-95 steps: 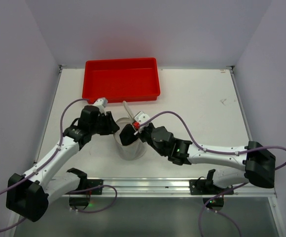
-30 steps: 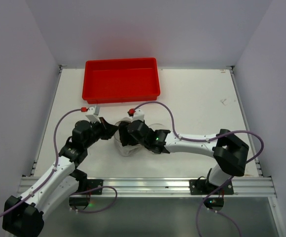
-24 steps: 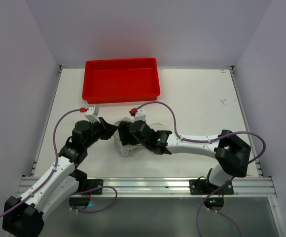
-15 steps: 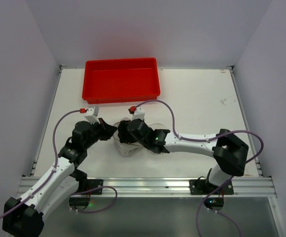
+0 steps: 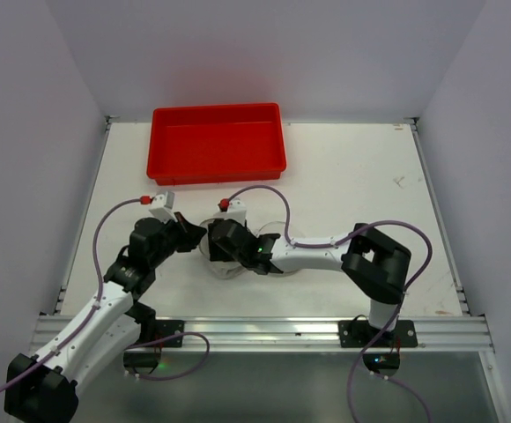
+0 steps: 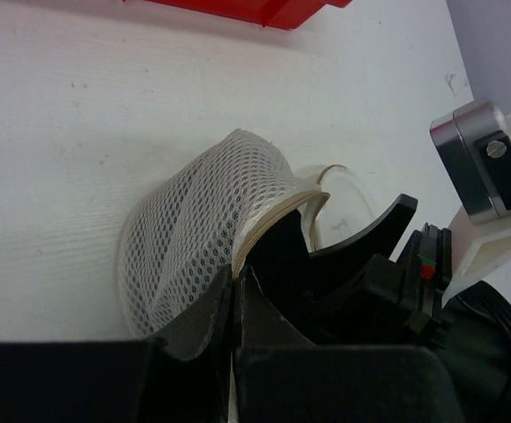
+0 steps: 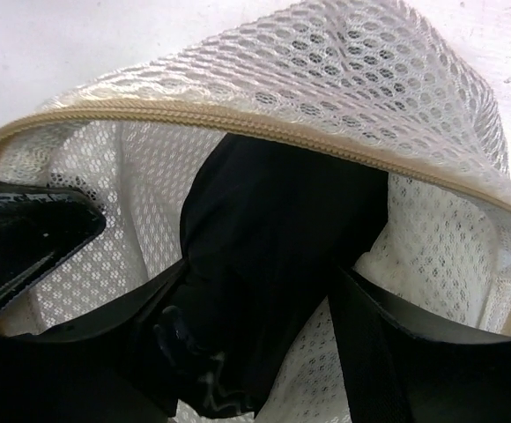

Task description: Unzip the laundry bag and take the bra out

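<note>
The laundry bag [image 5: 225, 270] is a white mesh pod lying between both grippers, its tan zipper rim [image 7: 238, 123] gaping open. My left gripper [image 5: 200, 236] is shut on that rim; in the left wrist view [image 6: 236, 271] the fingers pinch the tan edge beside the mesh wall [image 6: 194, 225]. The black bra [image 7: 273, 229] is bunched inside the bag. My right gripper [image 7: 260, 269] reaches into the mouth, its jaws apart on either side of the bra with the fabric between them. From above, the right gripper [image 5: 218, 243] hides the bra.
The red tray [image 5: 216, 141] stands at the back left of the table, beyond the bag. The bag's round translucent lid flap [image 6: 352, 198] lies on the table to the bag's right. The right arm is folded low across the table's near middle.
The right gripper has pushed leftward, deeper into the bag, and its jaws have opened around the bra. The left gripper still holds the rim in the same place.
</note>
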Tool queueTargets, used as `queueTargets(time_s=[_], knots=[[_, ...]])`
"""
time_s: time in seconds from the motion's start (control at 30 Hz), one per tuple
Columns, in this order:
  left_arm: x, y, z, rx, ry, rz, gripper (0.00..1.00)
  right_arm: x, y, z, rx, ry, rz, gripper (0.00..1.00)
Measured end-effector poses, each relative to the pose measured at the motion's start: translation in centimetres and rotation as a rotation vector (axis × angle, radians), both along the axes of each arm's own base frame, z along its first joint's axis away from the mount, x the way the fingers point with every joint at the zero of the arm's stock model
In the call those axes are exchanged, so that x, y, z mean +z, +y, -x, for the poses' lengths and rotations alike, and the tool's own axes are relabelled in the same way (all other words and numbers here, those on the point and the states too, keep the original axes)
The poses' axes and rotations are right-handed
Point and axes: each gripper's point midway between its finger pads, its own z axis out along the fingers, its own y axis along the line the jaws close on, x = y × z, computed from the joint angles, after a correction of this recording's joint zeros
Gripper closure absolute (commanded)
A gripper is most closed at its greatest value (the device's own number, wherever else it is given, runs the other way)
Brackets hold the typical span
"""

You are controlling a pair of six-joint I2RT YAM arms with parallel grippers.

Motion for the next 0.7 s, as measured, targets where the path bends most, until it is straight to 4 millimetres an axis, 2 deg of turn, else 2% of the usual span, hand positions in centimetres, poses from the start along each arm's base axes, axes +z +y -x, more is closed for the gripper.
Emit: queueTargets(time_s=[0.03, 0.1, 0.13, 0.27, 0.37, 0.43, 0.7], knots=[[-0.1, 0.1, 0.0, 0.006, 0.004, 0.0, 1.0, -0.2, 0.1, 0.1, 0.002, 0.002, 0.003, 0.59], [-0.2, 0.3, 0.0, 0.019, 0.01, -0.002, 1.0, -0.3, 0.1, 0.1, 0.003, 0.002, 0.005, 0.72], [-0.2, 0.4, -0.1, 0.027, 0.01, -0.002, 1.0, -0.2, 0.2, 0.1, 0.004, 0.0, 0.004, 0.83], [-0.2, 0.7, -0.2, 0.05, 0.008, -0.004, 1.0, -0.2, 0.1, 0.0, 0.015, -0.018, 0.018, 1.0], [-0.3, 0.9, -0.4, 0.063, 0.009, -0.009, 1.0, 0.4, 0.0, -0.1, 0.038, -0.04, 0.026, 1.0], [-0.5, 1.0, -0.4, 0.07, 0.017, -0.015, 1.0, 1.6, -0.1, 0.0, 0.061, -0.063, 0.02, 1.0], [-2.0, 1.2, -0.2, 0.08, 0.053, -0.029, 1.0, 9.4, -1.1, 0.1, 0.125, -0.214, -0.065, 1.0]])
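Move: The black bra lies inside the laundry bag, right between the right hand's open fingers, its middle about 2 cm ahead, 1 cm left and 2 cm lower. The zipper rim that the left fingers pinch is some 3 cm left of the right hand, 1 cm ahead and 6 cm higher; the red bin stands about 28 cm straight ahead. From the left hand, the bra is roughly 4 cm right, level fore and aft, and 8 cm below. Right fingers close on the bra, then pull upward about 8 cm, while the left keeps pinching the zipper rim. ##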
